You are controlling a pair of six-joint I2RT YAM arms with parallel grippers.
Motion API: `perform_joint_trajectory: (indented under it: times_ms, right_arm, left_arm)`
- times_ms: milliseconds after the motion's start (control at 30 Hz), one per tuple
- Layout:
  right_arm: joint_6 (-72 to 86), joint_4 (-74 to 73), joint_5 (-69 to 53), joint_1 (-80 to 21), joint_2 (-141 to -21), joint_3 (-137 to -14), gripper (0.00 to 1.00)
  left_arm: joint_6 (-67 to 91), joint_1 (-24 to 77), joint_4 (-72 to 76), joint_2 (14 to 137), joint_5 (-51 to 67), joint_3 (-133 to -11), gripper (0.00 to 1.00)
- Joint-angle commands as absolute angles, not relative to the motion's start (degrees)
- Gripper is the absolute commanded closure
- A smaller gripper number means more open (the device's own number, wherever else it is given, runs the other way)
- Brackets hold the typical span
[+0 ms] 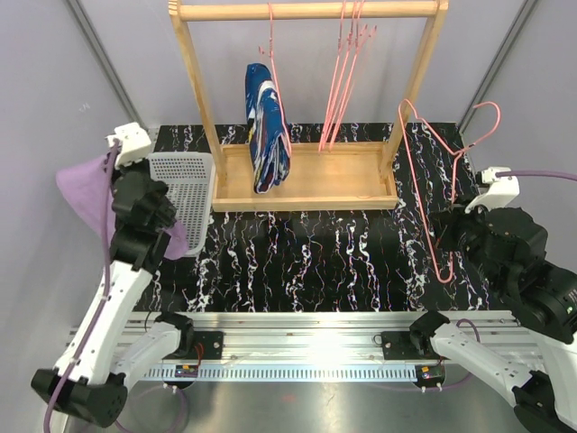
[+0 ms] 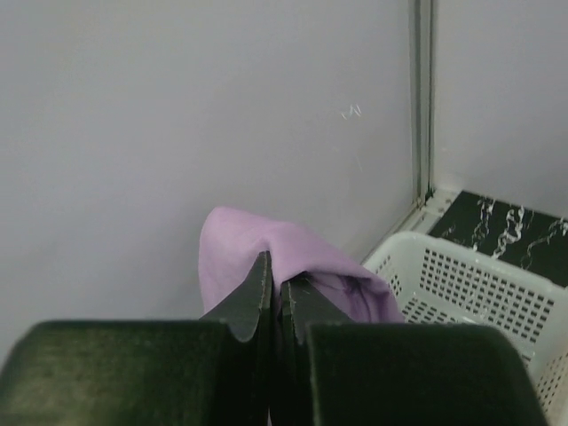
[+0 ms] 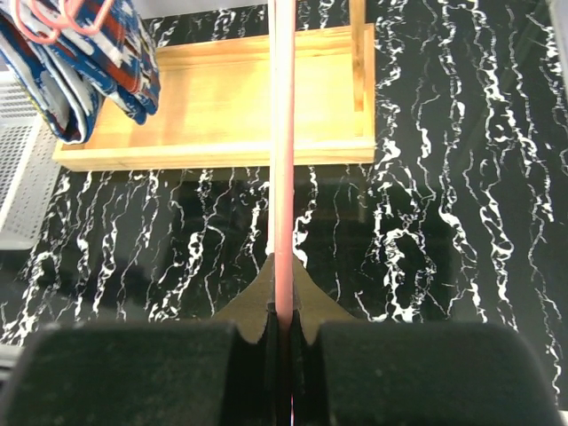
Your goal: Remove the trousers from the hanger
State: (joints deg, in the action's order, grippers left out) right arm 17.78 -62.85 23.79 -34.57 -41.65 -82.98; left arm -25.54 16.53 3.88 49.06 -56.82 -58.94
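Note:
The lilac trousers (image 1: pixel 79 192) hang from my left gripper (image 1: pixel 115 185), which is raised at the far left beside the wall. In the left wrist view the left gripper (image 2: pixel 275 271) is shut on a fold of the lilac trousers (image 2: pixel 235 244), just left of the white basket (image 2: pixel 470 284). The dark blue splashed trousers (image 1: pixel 267 126) hang on a pink hanger (image 1: pixel 274 63) on the wooden rack. My right gripper (image 1: pixel 444 230) is shut on an empty pink hanger (image 1: pixel 424 171) over the table's right side. The right wrist view shows the right gripper (image 3: pixel 282 266) pinching that hanger's bar (image 3: pixel 282 133).
The wooden rack (image 1: pixel 306 176) stands at the back centre with several empty pink hangers (image 1: pixel 343 81) on its rail. A white perforated basket (image 1: pixel 185 194) sits on the black marbled table (image 1: pixel 315 253), left of the rack. Grey walls close in on both sides.

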Motion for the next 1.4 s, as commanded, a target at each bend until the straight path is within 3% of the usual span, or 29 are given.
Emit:
perform_joint_trajectory:
  times_ms: [0, 267, 533, 900, 1033, 1133, 1167, 1233, 1267, 1367]
  right_arm:
    - [17.5, -59.7, 21.8, -34.6, -40.7, -82.9, 1.00]
    - [18.2, -58.8, 20.0, -34.6, -38.7, -81.7, 1.00]
    - [17.3, -58.6, 19.7, -34.6, -37.9, -81.7, 1.00]
    - [16.7, -58.2, 19.6, -34.6, -37.5, -83.1, 1.00]
    - [16.8, -57.6, 19.6, -34.6, -37.1, -83.1, 1.00]
    - [16.8, -57.9, 19.5, -34.6, -37.5, -83.5, 1.00]
    - [16.8, -58.1, 19.5, -34.7, -37.6, -83.8, 1.00]
    - [16.9, -58.6, 19.2, -34.7, -37.8, -84.2, 1.00]
    - [16.9, -58.7, 19.1, -34.6, -37.6, -84.4, 1.00]
    - [17.3, -58.7, 18.9, -34.6, -37.4, -84.7, 1.00]
  left_arm:
    - [-25.4, 16.1, 9.7, 54.3, -52.5, -56.5, 1.00]
    - [-32.5, 15.9, 17.1, 76.2, -55.7, -60.6, 1.00]
    - [-31.1, 16.1, 12.6, 95.5, -62.4, -69.0, 1.00]
    - [-25.4, 14.6, 9.2, 107.1, -69.4, -69.2, 1.00]
    - [-14.1, 14.2, -2.0, 107.7, -62.6, -71.8, 1.00]
    - [-8.6, 14.2, -6.4, 106.0, -56.6, -72.0, 0.88]
    - [-7.7, 14.1, -6.9, 105.0, -51.5, -71.3, 0.75]
    - [-5.9, 13.6, -6.6, 101.6, -48.9, -70.5, 0.62]
    - [-5.1, 13.4, -8.1, 100.6, -47.8, -70.8, 0.44]
    - [-4.1, 13.2, -8.3, 95.3, -43.0, -70.1, 0.29]
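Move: The basket the purple trousers are taken to stands about 12 cm ahead of the left hand, 3 cm to its right and some 37 cm below. The rack's wooden base lies roughly 22 cm ahead and 44 cm right of that hand, 39 cm down; the hanging blue trousers are about 24 cm ahead, 34 cm right and 15 cm below. From the right hand the basket is about 22 cm ahead, 69 cm left and 33 cm below. Still pinching the purple trousers, the left hand swoops down and forward over the basket, about 28 cm down and 18 cm forward with a slight drift right, its fingers tipping some 40 degrees downward on the way. The forward reach ends about halfway, the rest is a nearly straight sinking, and only at the bottom do the fingers spread to about two-thirds open to release the cloth. ##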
